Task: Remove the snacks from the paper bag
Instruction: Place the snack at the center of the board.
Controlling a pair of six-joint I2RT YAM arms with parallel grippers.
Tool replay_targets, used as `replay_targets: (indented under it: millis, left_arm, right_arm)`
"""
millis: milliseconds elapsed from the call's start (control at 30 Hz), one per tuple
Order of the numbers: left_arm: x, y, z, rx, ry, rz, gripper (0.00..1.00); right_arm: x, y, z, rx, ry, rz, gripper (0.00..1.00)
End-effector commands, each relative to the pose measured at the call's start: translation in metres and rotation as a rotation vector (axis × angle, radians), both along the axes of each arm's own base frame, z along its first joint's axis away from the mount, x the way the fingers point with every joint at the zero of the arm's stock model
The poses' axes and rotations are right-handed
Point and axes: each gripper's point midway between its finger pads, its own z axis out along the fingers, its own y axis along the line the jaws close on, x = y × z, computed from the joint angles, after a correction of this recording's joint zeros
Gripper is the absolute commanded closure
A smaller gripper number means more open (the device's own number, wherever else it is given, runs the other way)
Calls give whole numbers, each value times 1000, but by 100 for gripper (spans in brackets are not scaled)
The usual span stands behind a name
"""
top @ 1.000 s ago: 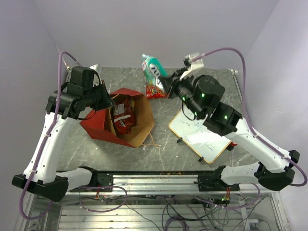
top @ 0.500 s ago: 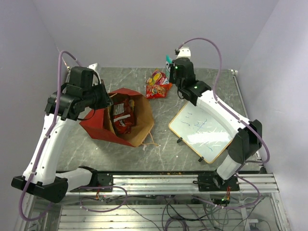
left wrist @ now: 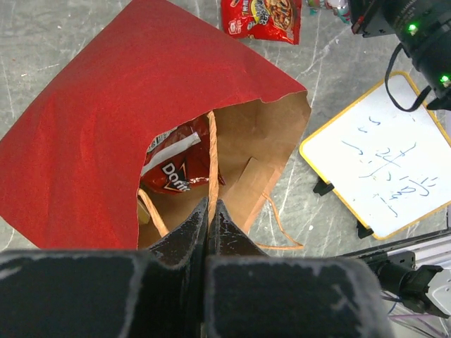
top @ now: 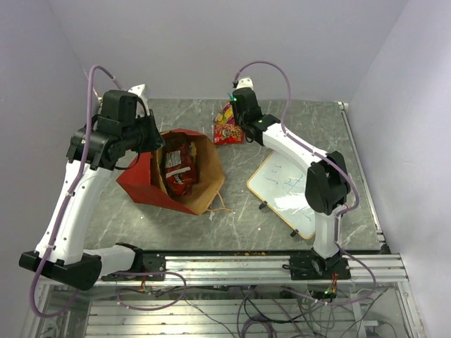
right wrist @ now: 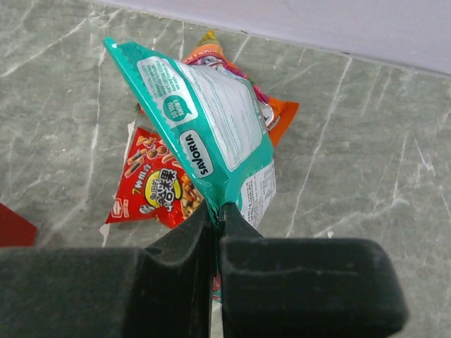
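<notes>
The paper bag (top: 141, 182) lies on its side at the left, red outside, its brown mouth facing right. My left gripper (left wrist: 209, 208) is shut on a string handle at that mouth (left wrist: 211, 151) and holds it up. A red Doritos bag (left wrist: 180, 165) shows inside the bag, seen too from above (top: 180, 165). At the back of the table my right gripper (right wrist: 217, 211) is shut on the bottom seam of a teal packet (right wrist: 204, 127). The packet hangs just above a red snack packet (right wrist: 151, 190) and an orange one (right wrist: 282, 113) lying on the table (top: 227, 130).
A white yellow-rimmed whiteboard (top: 292, 193) with scribbles lies on the right of the grey marble table (top: 113, 211). One of the bag's string handles (left wrist: 282, 229) trails on the table by its mouth. The back wall stands close behind the packets.
My right arm has stretched from above the whiteboard to the back of the table and brought the teal packet down over the packets lying there. The left gripper still holds the bag's string handle.
</notes>
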Motion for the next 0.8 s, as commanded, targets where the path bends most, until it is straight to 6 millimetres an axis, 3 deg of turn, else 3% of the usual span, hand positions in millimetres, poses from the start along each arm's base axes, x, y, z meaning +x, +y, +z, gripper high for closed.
replay_targets:
  millis: [0,100,333,767]
  left_arm:
    - [5,4,16,30,-63,-9,93]
    - [8,7,19,63,-61,-11,93]
    - [11,3,13,67,-45,-34,93]
    - [10,1,7,61,-20,-43,93]
  right_arm:
    - [24,1,18,-45,-71,-14,100]
    - [27,-1,-4,-80,-34,-29,100]
    - [38,10,-16,-130,-51,-9,100]
    - [26,33,-81,-332,-13,66,98]
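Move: The red snack bag lies flat on the table some 5 cm ahead of the right hand, 6 cm to its left and 16 cm below; the right hand still grips the teal snack. The orange snack bag lies about 13 cm ahead and 1 cm left of the hand, at about the same depth. The whiteboard is roughly 23 cm back and 21 cm right. From the left hand, the red snack bag is about 27 cm ahead, 17 cm right and 29 cm down. Lower the right gripper about 7 cm towards the red and orange snack bags, keeping the teal snack pinched. Ease forward 2 cm or so early on, then drift about as far to the left, rolling the wrist steadily so that its left side dips some 15 degrees. ##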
